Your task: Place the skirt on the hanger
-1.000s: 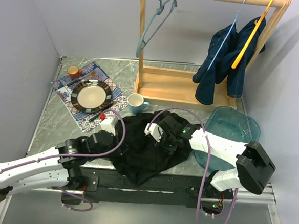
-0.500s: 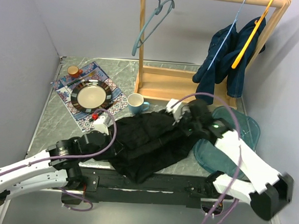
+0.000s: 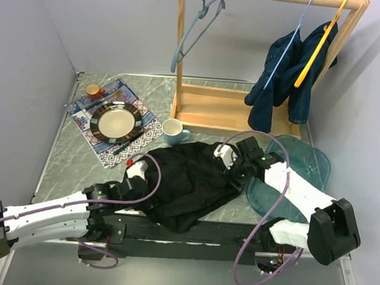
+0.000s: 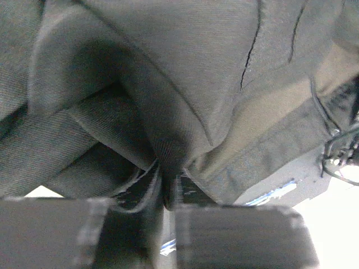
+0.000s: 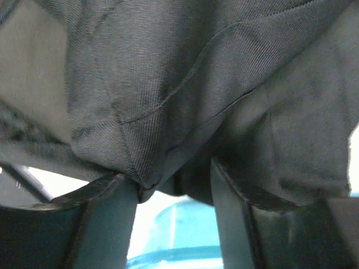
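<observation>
The black skirt (image 3: 187,181) lies spread across the table's near middle, part of it hanging over the front edge. My left gripper (image 3: 138,178) is at its left edge, and the left wrist view shows that gripper (image 4: 168,190) shut on a pinched fold of skirt (image 4: 185,84). My right gripper (image 3: 231,160) is at the skirt's far right corner. In the right wrist view its fingers (image 5: 106,224) stand apart, the gripper (image 5: 174,179) open, with skirt cloth (image 5: 168,84) draped over the tips. An empty grey-blue hanger (image 3: 194,29) hangs on the rack's rail.
A wooden rack (image 3: 178,83) stands at the back, with a denim garment (image 3: 286,77) and an orange hanger (image 3: 321,44) on its right. A teal tray (image 3: 306,167) lies under my right arm. A mug (image 3: 172,131), a plate (image 3: 116,121) and a small cup (image 3: 92,91) sit at left.
My right gripper pulled the skirt's corner back and to the right, then came down a little and opened. My left gripper shifted nearer, still holding the skirt. The skirt lies wider.
</observation>
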Tool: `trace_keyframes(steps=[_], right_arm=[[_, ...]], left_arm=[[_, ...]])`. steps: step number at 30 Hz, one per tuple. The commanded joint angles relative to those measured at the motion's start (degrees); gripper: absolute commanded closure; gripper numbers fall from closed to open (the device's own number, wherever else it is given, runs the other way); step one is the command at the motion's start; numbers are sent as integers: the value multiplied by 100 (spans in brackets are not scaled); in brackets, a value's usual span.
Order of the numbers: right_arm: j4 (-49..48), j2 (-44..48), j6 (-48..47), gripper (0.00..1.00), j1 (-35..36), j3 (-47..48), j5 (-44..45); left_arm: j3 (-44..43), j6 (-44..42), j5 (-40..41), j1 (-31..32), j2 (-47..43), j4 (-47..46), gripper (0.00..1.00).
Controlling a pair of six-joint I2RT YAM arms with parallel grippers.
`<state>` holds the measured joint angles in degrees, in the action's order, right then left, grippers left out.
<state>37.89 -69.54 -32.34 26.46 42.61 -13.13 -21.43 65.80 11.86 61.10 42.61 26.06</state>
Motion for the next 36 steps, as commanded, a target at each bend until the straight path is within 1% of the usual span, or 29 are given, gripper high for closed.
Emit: trace_keyframes(steps=[1, 3, 5, 6, 7, 10, 13, 14, 15, 16, 17, 18, 19, 20, 21, 22, 23, 24, 26, 27, 28, 29, 30, 31, 32, 33, 34, 35, 36], right_arm=[[104, 484, -421, 35, -97, 274, -269], [358, 651, -562, 33, -97, 449, -488], [517, 792, -782, 29, -106, 633, -849], [553, 923, -800, 28, -97, 687, -911], [553, 977, -827, 24, -97, 731, -920], [587, 1047, -765, 22, -140, 950, -701], [921, 1170, -975, 18, -290, 1179, -1156], [966, 1231, -994, 18, -316, 1249, -1549], [1001, 1363, -1003, 18, -317, 1267, -1727], [958, 1425, -916, 15, -317, 1285, -1911], [870, 1478, -810, 14, -317, 1250, -2191], [556, 1557, -679, 12, -317, 1198, -2307], [405, 1583, -451, 10, -325, 1145, -2387], [256, 1575, -327, 10, -317, 1057, -2457], [-33, 1523, -195, 10, -334, 1013, -2597], [-123, 1461, 15, 10, -343, 978, -2686], [-185, 1400, 95, 10, -387, 942, -2843], [-211, 1286, 122, 10, -448, 925, -3228], [-72, 1197, -35, 9, -606, 942, -3512], [120, 1214, -166, 9, -694, 951, -3652], [140, 1241, -185, 9, -773, 873, -3775], [140, 1311, -220, 9, -852, 802, -3916], [157, 1337, -246, 8, -931, 741, -4021], [192, 1372, -290, 9, -958, 705, -4057], [210, 1381, -299, 9, -967, 687, -4075], [193, 1373, -291, 9, -984, 687, -4075], [193, 1355, -291, 9, -985, 713, -4075], [210, 1320, -291, 8, -993, 731, -4084], [254, 1303, -317, 8, -993, 740, -4075]], left_arm=[[-133, 293, 115, -37, -51, -23, 76], [-221, 197, 141, -46, -191, 100, 65], [-440, 57, 194, -46, -366, 241, 59], [-528, 21, 229, -46, -428, 363, 52], [-729, 3, 351, -54, -472, 651, 50], [-1089, -41, 571, -54, -675, 1284, 49], [-1432, -146, 739, -46, -938, 1550, 45], [-1530, -329, 783, -54, -1104, 1559, 43], [-1618, -479, 800, -46, -1193, 1516, 37], [-1836, -768, 896, -46, -1307, 1481, 34], [-1969, -944, 1115, -54, -1343, 1359, 28], [-2249, -1164, 1239, -54, -1334, 1262, 27], [-2425, -1618, 1362, -46, -1204, 1165, 26], [-2627, -1858, 1589, -46, -1063, 981, 25], [-3091, -2095, 1696, -72, -888, 927, 24], [-3365, -2533, 1784, -81, -416, 892, 23], [-3646, -2737, 1881, -116, -159, 874, 23], [-4180, -2939, 1925, -220, 104, 813, 23], [-4631, -3563, 1812, -414, 747, 638, 22], [-5007, -3765, 1481, -693, 905, 350, 21], [-5177, -4150, 1260, -870, 1194, 190, 21], [-5352, -4311, 1031, -1055, 1319, 14, 19], [-5737, -4443, 751, -1474, 1468, -179, 18], [-5932, -4662, 252, -1678, 1774, -276, 18], [-6143, -4742, -23, -1863, 1934, -347, 17], [-6589, -4787, -269, -2239, 2109, -391, 17], [-6819, -4874, -689, -2391, 2450, -470, 18], [-7083, -4918, -807, -2505, 2645, -462, 19], [-7625, -4971, -895, -2698, 2830, -427, 19]])
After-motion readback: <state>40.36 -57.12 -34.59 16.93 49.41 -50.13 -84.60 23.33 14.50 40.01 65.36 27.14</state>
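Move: The grey-blue hanger I go for with my left hand hangs some 35 cm ahead, 7 cm to the right and 38 cm above. The mug stands about 25 cm ahead and 4 cm right of that hand, on the table; the plate is 26 cm ahead and 14 cm left. From my right hand, the black skirt's middle lies around 15 cm left, 3 cm back and just below, with the basket 17 cm right, level with it. I open my left fingers, let go of the skirt's near-left edge and lift straight up off it, then swing up and forward towards the grey-blue hanger, about 36 cm up and 18 cm forward in all, tipping the fingers up nearly 50 degrees. My right hand, already open, rises about 12 cm off the skirt's right side and drifts 6 cm left, spreading its fingers wider and rolling its left side up some 35 degrees. ##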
